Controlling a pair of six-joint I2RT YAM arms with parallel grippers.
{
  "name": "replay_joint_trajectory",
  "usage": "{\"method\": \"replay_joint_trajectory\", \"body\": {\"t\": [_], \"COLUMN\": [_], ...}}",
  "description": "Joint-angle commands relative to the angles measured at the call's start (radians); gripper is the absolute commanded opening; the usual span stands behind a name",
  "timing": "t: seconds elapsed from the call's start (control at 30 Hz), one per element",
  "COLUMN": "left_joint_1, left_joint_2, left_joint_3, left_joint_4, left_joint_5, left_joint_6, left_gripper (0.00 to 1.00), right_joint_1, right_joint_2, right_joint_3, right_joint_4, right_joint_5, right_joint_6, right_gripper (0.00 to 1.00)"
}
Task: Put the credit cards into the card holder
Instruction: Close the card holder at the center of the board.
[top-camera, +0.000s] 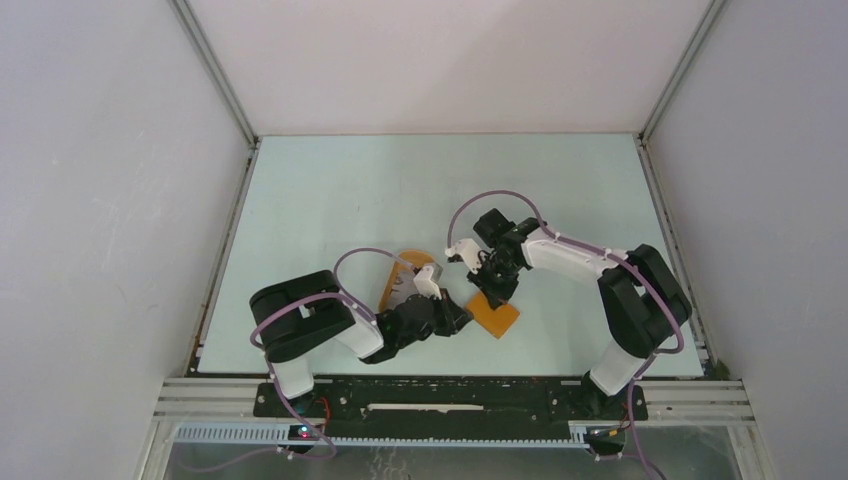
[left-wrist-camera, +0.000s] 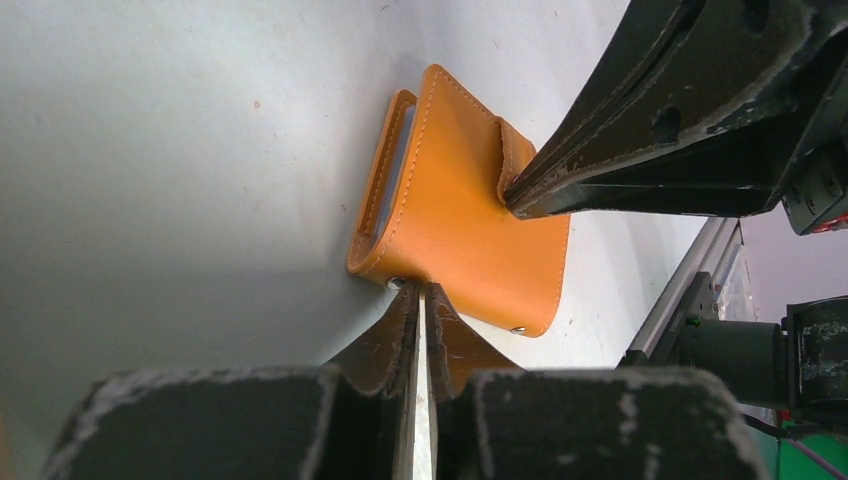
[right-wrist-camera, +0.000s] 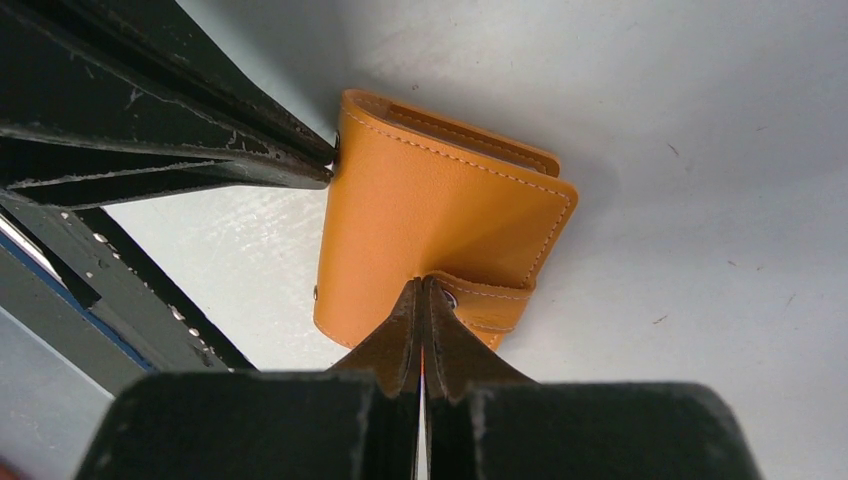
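The card holder (top-camera: 497, 317) is a closed orange wallet lying flat on the table between the two arms. My left gripper (left-wrist-camera: 420, 290) is shut on its near edge beside a rivet, seen from the other side as fingers meeting the wallet (right-wrist-camera: 430, 210) at its corner. My right gripper (right-wrist-camera: 422, 283) is shut on the closure tab (right-wrist-camera: 490, 300), with a sliver of orange between the jaws. Pale credit cards (top-camera: 397, 289) with faint print lie left of the wallet, partly hidden by the left arm.
An oval orange tray (top-camera: 416, 258) sits behind the left wrist, with the cards on it. The two grippers (top-camera: 466, 318) (top-camera: 487, 290) are close together over the wallet. White enclosure walls ring the table, and a metal rail (left-wrist-camera: 690, 290) runs along the near edge.
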Motion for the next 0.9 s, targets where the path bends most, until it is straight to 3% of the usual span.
{"method": "replay_joint_trajectory", "body": {"t": [0.0,0.23,0.37,0.47,0.57,0.7,0.87], "left_joint_1": [-0.004,-0.003,-0.003,-0.005,-0.005,-0.005,-0.006], "left_joint_2": [0.006,-0.001,0.000,-0.004,-0.007,-0.007,-0.007], "left_joint_3": [0.038,0.030,0.031,0.028,0.025,0.026,0.029], "left_joint_4": [0.018,0.023,0.026,0.026,0.027,0.026,0.026], "left_joint_5": [-0.018,-0.022,-0.017,-0.018,-0.019,-0.018,-0.016], "left_joint_6": [0.031,0.031,0.031,0.031,0.033,0.033,0.034], "left_gripper": [0.09,0.09,0.09,0.09,0.09,0.09,0.09], "right_joint_1": [0.009,-0.055,-0.069,-0.069,-0.071,-0.083,-0.114], "right_joint_2": [0.071,0.073,0.063,0.048,0.015,-0.045,-0.109], "right_joint_3": [-0.008,-0.009,-0.007,0.012,0.027,0.030,0.030], "right_joint_4": [0.011,0.005,-0.027,-0.066,-0.088,-0.100,-0.116], "right_joint_5": [0.015,0.025,-0.075,-0.189,-0.281,-0.340,-0.381], "right_joint_6": [0.013,0.030,-0.003,-0.040,-0.062,-0.088,-0.117], "right_gripper": [0.00,0.00,0.00,0.23,0.37,0.44,0.44]}}
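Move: The right hand's shut tips rest on the card holder's strap snap, near its far edge; the holder's middle is about 2 cm back and 1 cm left, 1 cm below. The tray is some 19 cm left and 5 cm ahead, slightly lower. The left hand's shut tips touch the spine, the holder's middle about 4 cm to its right, 1 cm ahead, about level. After a half-centimetre press on the strap snap, the right hand opens, rises 3 cm and backs off. ##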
